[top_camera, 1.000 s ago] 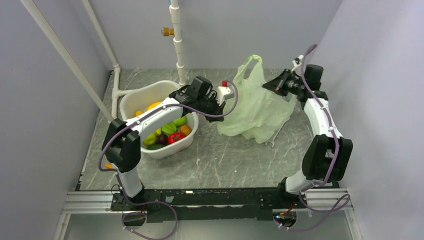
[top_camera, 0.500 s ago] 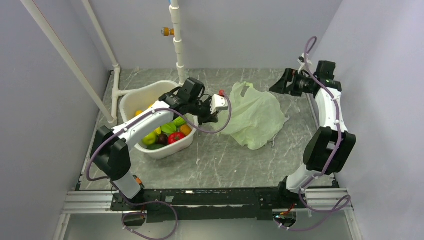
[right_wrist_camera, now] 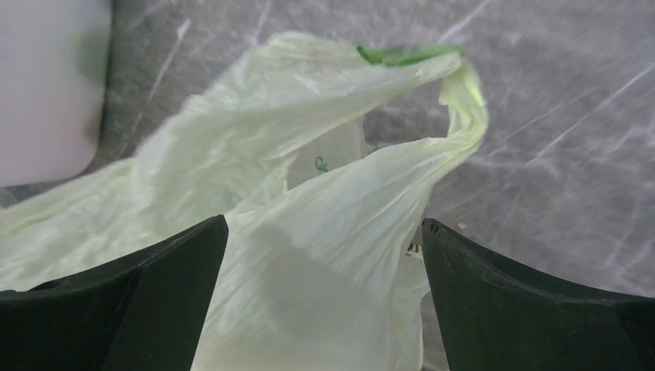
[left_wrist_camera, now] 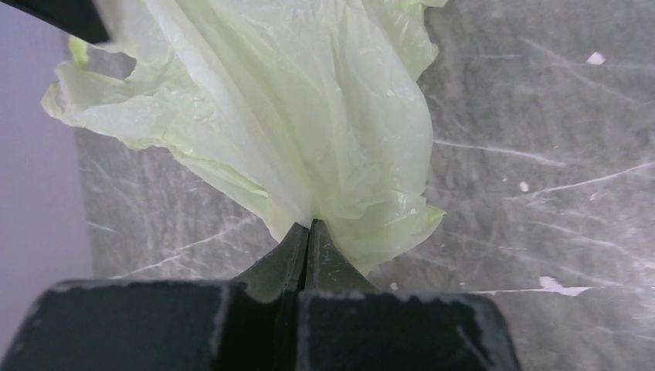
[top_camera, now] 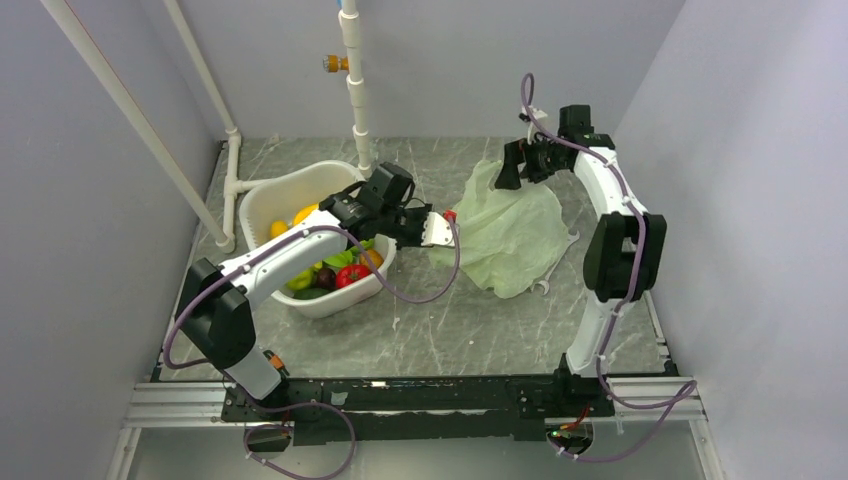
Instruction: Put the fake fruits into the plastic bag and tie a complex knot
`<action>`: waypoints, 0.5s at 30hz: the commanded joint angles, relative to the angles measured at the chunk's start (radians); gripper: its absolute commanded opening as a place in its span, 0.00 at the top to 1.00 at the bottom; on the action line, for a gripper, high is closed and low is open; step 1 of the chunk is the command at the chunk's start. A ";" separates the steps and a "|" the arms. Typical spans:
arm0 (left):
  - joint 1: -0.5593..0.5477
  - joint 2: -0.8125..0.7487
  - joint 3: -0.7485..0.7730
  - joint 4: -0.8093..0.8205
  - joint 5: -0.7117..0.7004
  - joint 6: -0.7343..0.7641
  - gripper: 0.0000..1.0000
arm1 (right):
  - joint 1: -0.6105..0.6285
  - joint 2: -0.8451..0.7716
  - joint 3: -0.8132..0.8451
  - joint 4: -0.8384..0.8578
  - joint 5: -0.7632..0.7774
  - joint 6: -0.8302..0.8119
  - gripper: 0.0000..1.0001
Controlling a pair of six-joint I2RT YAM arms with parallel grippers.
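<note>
The pale-green plastic bag [top_camera: 512, 232] lies slumped on the table, right of the basin. My left gripper [top_camera: 438, 232] is shut on the bag's left edge; the left wrist view shows the fingertips [left_wrist_camera: 309, 229] pinching bunched film of the bag [left_wrist_camera: 309, 116]. My right gripper [top_camera: 506, 176] is open over the bag's far end. In the right wrist view the bag [right_wrist_camera: 309, 193] lies between and below its spread fingers [right_wrist_camera: 324, 232], with a handle loop [right_wrist_camera: 457, 100] standing up. The fake fruits [top_camera: 340, 266] lie in the white basin [top_camera: 300, 186]. No knot shows.
A white upright pipe [top_camera: 355, 90] stands behind the basin, and slanted white pipes [top_camera: 150, 130] run along the left wall. A small pale object [top_camera: 543, 288] lies on the table by the bag's near corner. Walls close in on the left, back and right.
The bag was held up and has collapsed onto the table. My right gripper let go and swung left over the bag's far end. My left gripper lowered a little, still gripping the bag.
</note>
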 commanded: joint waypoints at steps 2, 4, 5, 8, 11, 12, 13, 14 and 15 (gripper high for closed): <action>-0.004 -0.051 -0.032 0.101 -0.034 0.157 1.00 | 0.057 0.079 0.039 0.016 -0.084 -0.021 0.00; -0.009 -0.063 -0.066 0.121 -0.052 0.239 1.00 | 0.059 0.095 0.047 0.067 -0.148 0.091 0.00; -0.011 -0.066 -0.072 0.125 -0.063 0.269 1.00 | 0.058 0.104 0.060 0.067 -0.172 0.121 0.00; -0.011 -0.075 -0.080 0.136 -0.075 0.334 1.00 | 0.057 0.108 0.081 0.090 -0.213 0.268 0.00; -0.013 -0.083 -0.084 0.152 -0.075 0.369 1.00 | 0.058 0.086 0.029 0.202 -0.198 0.433 0.00; -0.015 -0.085 -0.084 0.159 -0.075 0.379 1.00 | 0.061 0.086 0.017 0.234 -0.184 0.469 0.00; -0.017 -0.087 -0.084 0.164 -0.079 0.391 1.00 | 0.064 0.094 0.016 0.245 -0.174 0.497 0.00; -0.018 -0.089 -0.084 0.172 -0.083 0.394 1.00 | 0.067 0.112 0.031 0.234 -0.147 0.511 0.00; -0.019 -0.090 -0.083 0.184 -0.087 0.393 1.00 | 0.074 0.133 0.052 0.208 -0.114 0.516 0.00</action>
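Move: The right hand, wide open, hangs over the bag's far end: the bag's free handle is about 5 cm to its left, 2 cm farther out and 8 cm below, the bag's spread body some 12 cm back, and the wrench about 17 cm back and 9 cm right. From the left hand, which already pinches the near-left corner, that handle lies 16 cm ahead and 10 cm right, somewhat below; the fruit basket is 22 cm to its left. Down about 5 cm at first, then leftward some 6 cm and partly back up, the right hand sweeps along the bag's far end with fingers still wide open, rolling about 20 degrees clockwise as seen from behind the hand; one fingertip comes up against the film. The left hand keeps its pinch on the corner, eases 2 cm forward and rolls about 20 degrees the same way. ##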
